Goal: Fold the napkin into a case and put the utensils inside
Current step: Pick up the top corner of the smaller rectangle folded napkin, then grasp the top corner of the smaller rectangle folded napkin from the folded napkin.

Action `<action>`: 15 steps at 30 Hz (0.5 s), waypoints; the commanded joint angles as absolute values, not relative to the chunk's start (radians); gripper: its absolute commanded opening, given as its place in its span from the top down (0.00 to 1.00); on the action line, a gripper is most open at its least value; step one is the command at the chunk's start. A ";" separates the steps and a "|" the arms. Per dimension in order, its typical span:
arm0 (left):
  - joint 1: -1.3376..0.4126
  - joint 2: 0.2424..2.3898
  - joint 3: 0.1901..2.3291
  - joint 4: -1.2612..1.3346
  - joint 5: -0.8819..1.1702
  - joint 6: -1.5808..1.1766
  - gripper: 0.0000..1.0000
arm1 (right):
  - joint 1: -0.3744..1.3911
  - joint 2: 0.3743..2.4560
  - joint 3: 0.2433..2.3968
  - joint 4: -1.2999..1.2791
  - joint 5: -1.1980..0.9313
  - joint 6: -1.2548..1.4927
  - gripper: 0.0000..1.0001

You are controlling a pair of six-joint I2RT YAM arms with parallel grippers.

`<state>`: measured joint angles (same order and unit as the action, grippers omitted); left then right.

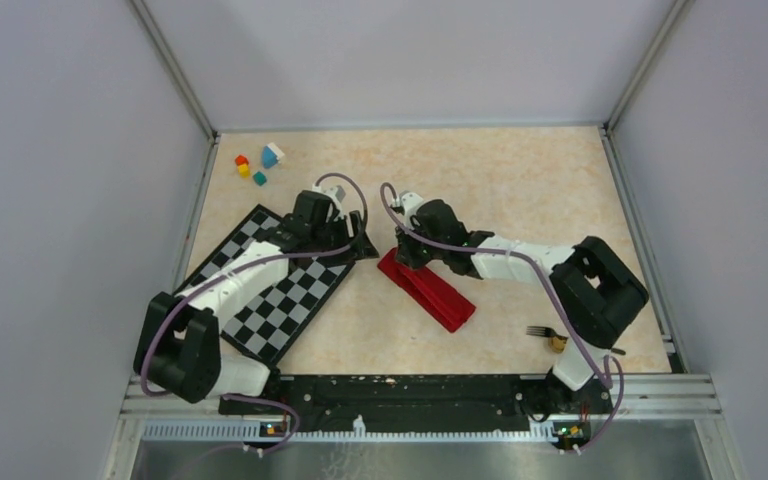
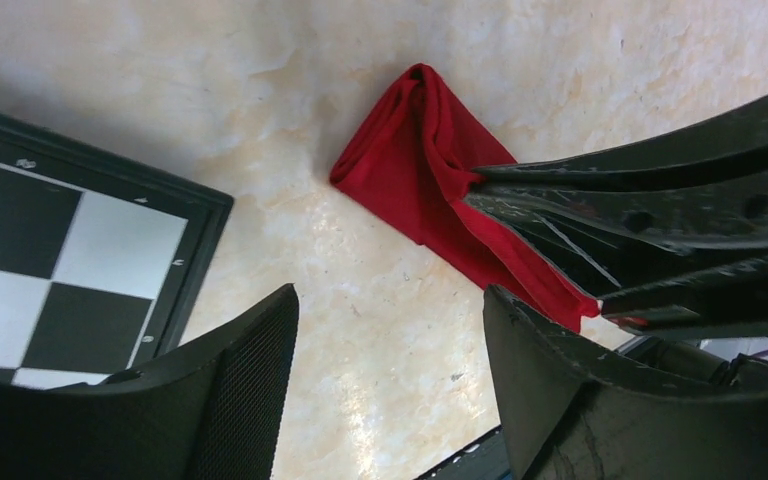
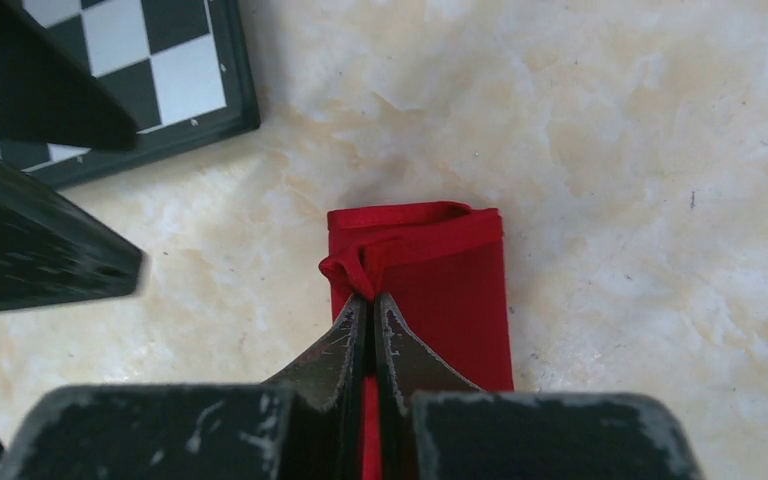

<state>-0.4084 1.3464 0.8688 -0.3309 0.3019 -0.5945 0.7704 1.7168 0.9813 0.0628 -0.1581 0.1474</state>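
The red napkin point(image 1: 428, 287) lies folded into a narrow oblong strip on the table, running diagonally at the centre. My right gripper point(image 3: 371, 300) is shut on a pinched-up fold of the napkin point(image 3: 440, 290) near its far end. In the left wrist view the napkin point(image 2: 410, 165) shows with the right gripper's dark fingers point(image 2: 650, 200) clamped on it. My left gripper point(image 2: 390, 310) stands open over bare table just left of that end, nothing between its fingers. The fork point(image 1: 540, 331) and the spoon's gold bowl point(image 1: 558, 344) lie near the right arm's base.
A black-and-white checkered mat point(image 1: 280, 290) lies at the left under the left arm; its corner point(image 3: 160, 80) shows in the right wrist view. Small coloured blocks point(image 1: 258, 163) sit at the far left corner. Walls enclose the table.
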 commanded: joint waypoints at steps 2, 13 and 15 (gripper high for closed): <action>-0.511 1.412 0.889 -0.253 0.204 -0.642 0.32 | 0.780 1.631 0.949 0.114 -0.144 0.257 1.00; -0.664 1.537 0.909 -0.234 -0.022 -0.759 0.68 | 0.748 1.602 0.900 0.149 -0.155 0.339 1.00; -0.682 1.567 0.930 -0.241 -0.039 -0.770 0.72 | 0.741 1.601 0.895 0.151 -0.154 0.354 1.00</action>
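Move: The folded napkin's left corner lies some 4 cm to the right of the left hand, 2 cm nearer the base and 9 cm below. The chessboard's right corner is at the same level, about 1 cm left and 1 cm back of the hand. The napkin flap, already pinched in the right fingers, is 8 cm right, level fore-and-aft and 5 cm lower. From the right hand, the napkin's left corner is 4 cm left, straight across and 4 cm down. The napkin's left corner is approached by the left hand, which sinks about 5 cm while going as far to the right and slightly back, tilting a little and closing its fingers from wide to roughly a third open. The right hand keeps its pinch on the raised flap, rises a touch, then eases down, back and right about a centimetre, turning clockwise. ##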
